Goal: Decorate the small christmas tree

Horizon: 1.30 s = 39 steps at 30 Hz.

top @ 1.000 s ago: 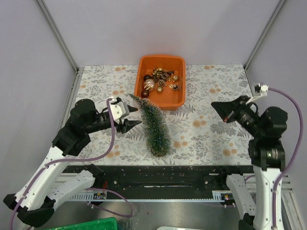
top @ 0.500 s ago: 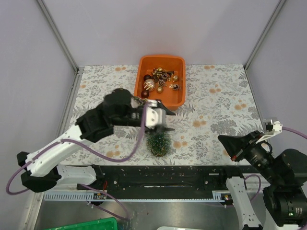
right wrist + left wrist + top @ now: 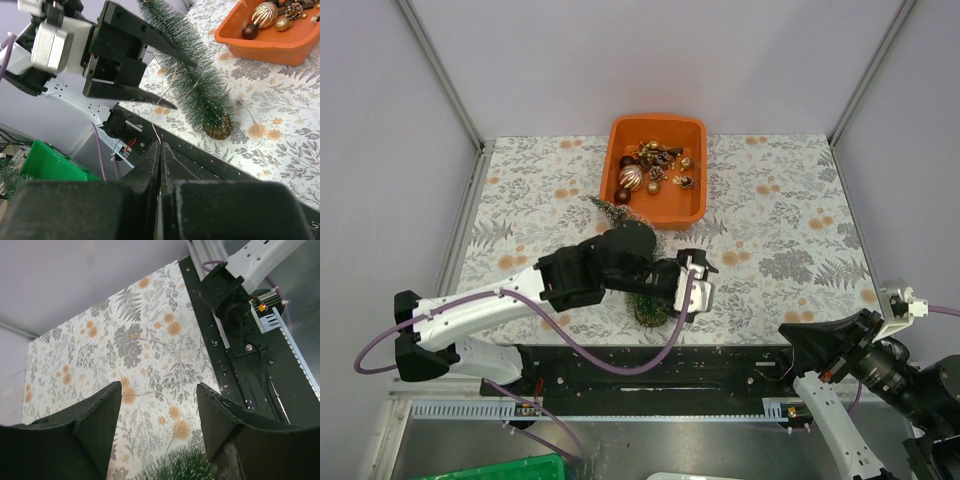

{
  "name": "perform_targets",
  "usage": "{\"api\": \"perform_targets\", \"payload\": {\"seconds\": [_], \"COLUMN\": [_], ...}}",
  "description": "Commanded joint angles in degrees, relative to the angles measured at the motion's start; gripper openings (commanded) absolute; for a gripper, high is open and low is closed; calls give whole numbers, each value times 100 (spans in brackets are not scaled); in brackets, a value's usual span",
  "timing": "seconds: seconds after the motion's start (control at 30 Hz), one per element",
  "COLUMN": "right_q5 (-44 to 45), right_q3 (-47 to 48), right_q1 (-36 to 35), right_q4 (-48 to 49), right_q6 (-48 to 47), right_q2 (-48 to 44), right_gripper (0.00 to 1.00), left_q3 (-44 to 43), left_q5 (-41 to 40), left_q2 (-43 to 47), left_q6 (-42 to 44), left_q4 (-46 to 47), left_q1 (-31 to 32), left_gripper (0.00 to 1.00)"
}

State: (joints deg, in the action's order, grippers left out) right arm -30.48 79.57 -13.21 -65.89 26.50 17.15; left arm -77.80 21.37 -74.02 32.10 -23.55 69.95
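The small christmas tree (image 3: 609, 209) lies on the floral mat, its round base (image 3: 218, 128) toward the near rail; my left arm covers its middle from above. The left gripper (image 3: 695, 288) hovers open by the tree's wide end. Green bristles (image 3: 186, 468) show low between the fingers (image 3: 100, 415), not gripped. My right gripper (image 3: 160, 145) is shut on a thin wire (image 3: 155, 130) that ends short of the tree (image 3: 200, 95). In the top view that gripper (image 3: 788, 331) sits low at the near right.
An orange tray (image 3: 619, 150) at the back holds several ball and pinecone ornaments (image 3: 650, 172). A black rail (image 3: 740, 355) runs along the near edge. A green bin (image 3: 45, 165) sits below the table at the left.
My left arm has swung right, from left of the tree to over its lower part, with jaws a bit wider. The right arm has pulled back and down to the near right corner.
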Motion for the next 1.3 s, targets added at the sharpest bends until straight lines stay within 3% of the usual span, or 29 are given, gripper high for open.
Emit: {"api": "perform_targets", "payload": {"seconds": [0.0,0.3,0.47,0.53,0.57,0.63,0.67,0.9,1.07,1.27], "right_q5": [244,218,262,244,253,305,341,534,517,534], "right_q3": [59,-3,32,32,32,50,76,208,199,-20], "right_q1": [-260,-375,-454,-480,-489,-524,-551,-744,-797,-806], "right_q4": [137,261,296,348,349,348,349,577,831,1656], "right_q6": [259,347,373,391,400,382,365,285,224,224], "right_q2": [-71,-141,-142,-150,-142,-141,-124,139,412,1070], "right_gripper": [0,0,0,0,0,0,0,0,0,0], "left_q3": [457,687,749,705,696,547,442,-200,-69,572], "left_q5": [-255,-668,-871,-836,-818,-661,-608,1070,1386,1748], "left_q2": [247,309,318,300,292,274,265,554,1072,2083], "left_q6": [586,482,394,306,236,140,-26,-379,-520,-590], "left_q4": [930,1467,1617,1617,1591,1337,1162,-991,-2292,-3225], "left_q1": [430,747,765,766,774,765,783,687,318,-384], "left_gripper": [66,63,52,43,34,4,0,0,0,0]}}
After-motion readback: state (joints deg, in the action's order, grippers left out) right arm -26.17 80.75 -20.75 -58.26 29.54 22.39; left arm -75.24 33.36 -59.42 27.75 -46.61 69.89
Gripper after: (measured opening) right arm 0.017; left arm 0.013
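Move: The thin copper wire, one end still in the right hand's shut fingertips, runs close by the open left fingers. The place to pinch is about 3 cm back and 2 cm to the right of the left hand, level with it. From the right hand that spot is some 6 cm ahead, 11 cm left and 5 cm lower. The tree stands about 7 cm ahead and 10 cm left of the left hand, its middle some 18 cm below. The left fingers shut fully on the wire after easing back about 3 cm and slightly right, then draw it some 12 cm left and 5 cm back, across the near side of the tree, the wrist tilting as it goes. The right hand keeps its pinch on the wire's other end, nearly still, and near the end rises about 3 cm with a little forward. ##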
